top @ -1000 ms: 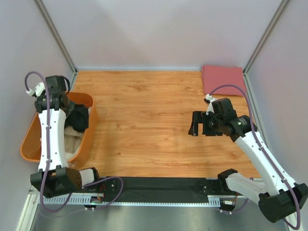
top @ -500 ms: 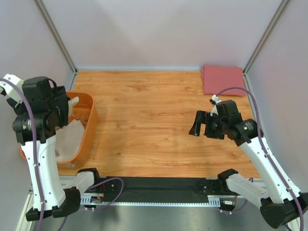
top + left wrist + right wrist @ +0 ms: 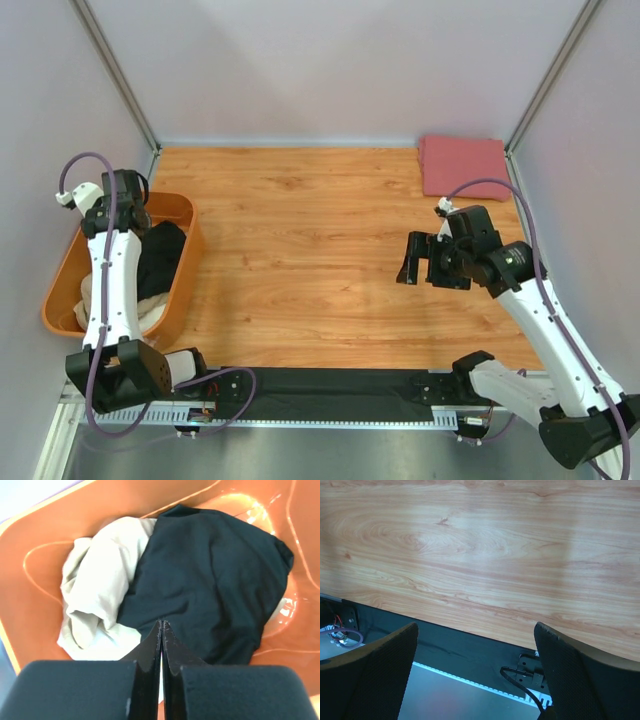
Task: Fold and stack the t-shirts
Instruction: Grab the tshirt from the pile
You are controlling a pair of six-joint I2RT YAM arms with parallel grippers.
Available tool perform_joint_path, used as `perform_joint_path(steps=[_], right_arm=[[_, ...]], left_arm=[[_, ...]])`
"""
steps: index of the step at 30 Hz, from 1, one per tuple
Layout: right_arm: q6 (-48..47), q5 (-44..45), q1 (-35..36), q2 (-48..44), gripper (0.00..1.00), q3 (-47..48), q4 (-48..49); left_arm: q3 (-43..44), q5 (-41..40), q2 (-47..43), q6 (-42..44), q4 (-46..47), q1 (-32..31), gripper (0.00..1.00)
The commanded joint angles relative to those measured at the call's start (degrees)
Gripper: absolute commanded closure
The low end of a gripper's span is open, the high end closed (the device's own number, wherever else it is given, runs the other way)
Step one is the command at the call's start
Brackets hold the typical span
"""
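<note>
Inside the orange tub (image 3: 40,535) a black t-shirt (image 3: 210,580) lies crumpled, partly over a tan t-shirt (image 3: 95,585). My left gripper (image 3: 161,623) hangs just above the black cloth's near edge, jaws pressed together with no cloth visibly pinched between them. From above, the black t-shirt (image 3: 160,262) and tan t-shirt (image 3: 88,298) show in the tub (image 3: 188,262) beside the left arm. A pinkish-red t-shirt (image 3: 463,166) lies folded at the table's far right corner. My right gripper (image 3: 412,258) hovers open over bare wood, right of centre, holding nothing.
The wooden tabletop (image 3: 300,250) spreads between the tub and the right arm. A black strip and metal rail (image 3: 465,652) run along the near edge under the right gripper (image 3: 476,630). Walls with metal corner posts enclose the table.
The left arm rose towards the camera half a second ago and has come back down over the tub, jaws closing fully. The right arm shifted only slightly.
</note>
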Motion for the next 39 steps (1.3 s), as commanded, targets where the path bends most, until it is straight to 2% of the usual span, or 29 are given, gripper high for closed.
perform_joint_path(steps=[1, 5, 8, 9, 12, 15, 19, 23, 25, 26, 32, 39], right_arm=[[-2.65, 0.52, 0.15, 2.23, 0.0, 3.31, -1.47], [-3.09, -0.62, 0.15, 3.9, 0.0, 2.87, -0.86], [-3.26, -1.5, 0.15, 5.39, 0.0, 2.87, -0.33], [-3.44, -1.68, 0.15, 5.84, 0.0, 2.96, -0.42], [-3.7, -2.03, 0.15, 6.63, 0.0, 3.48, -1.12], [-3.62, -2.03, 0.15, 6.63, 0.0, 3.4, -1.04], [-3.53, -2.39, 0.15, 6.72, 0.0, 3.4, -1.3], [-2.57, -2.82, 0.15, 6.72, 0.0, 2.78, -0.25], [-2.12, -3.26, 0.15, 6.89, 0.0, 2.61, 0.45], [-1.86, -3.44, 0.15, 7.16, 0.0, 2.52, 0.81], [-0.81, -4.84, 0.15, 8.38, 0.0, 1.82, 2.65], [-0.8, -5.28, 0.15, 8.3, 0.0, 1.73, 2.66]], left_arm=[[0.4, 0.27, -2.14, 0.81, 4.57, 0.11, 1.0], [-1.17, 1.68, -1.1, 1.51, 6.05, 0.28, 0.98], [-1.62, 7.2, 3.89, 4.06, 8.08, 1.68, 0.68], [-1.88, 12.01, 5.23, 5.19, 9.04, 2.21, 0.67], [-3.64, 18.62, 9.01, 6.51, 10.88, 3.45, 0.64], [-7.15, 20.13, 10.33, 8.54, 14.23, 5.11, 0.52], [-9.0, 21.46, 13.58, 10.13, 13.1, 9.5, 0.49], [-11.89, 18.48, 12.28, 9.52, 10.73, 10.3, 0.49], [-12.52, 15.93, 10.78, 9.69, 10.46, 10.39, 0.44], [-12.35, 15.31, 9.73, 10.38, 10.54, 10.39, 0.33], [-10.94, 10.21, 6.74, 12.68, 6.42, 10.3, 0.31], [-16.38, 9.16, 3.13, 9.6, 4.74, 10.57, 0.29]])
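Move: The black t-shirt lies crumpled in the orange bin, its middle about 15 cm below the left hand, some 3 cm ahead and 3 cm to the right. Beside it are a beige shirt, roughly 6 cm back and 6 cm left of the hand, and a white shirt, about 9 cm back and 3 cm right, both equally low. From the right hand the black shirt is some 57 cm left, 9 cm ahead and 13 cm lower. Over the black t-shirt the empty left hand drops about 13 cm, swinging forward first. It then draws back towards the pale shirts and climbs 3 cm, ending above the black shirt's near corner. Its fingers open from shut to roughly two thirds and tip steeper; contact can't be made out. The open right hand sinks and drifts left slightly over bare table. ##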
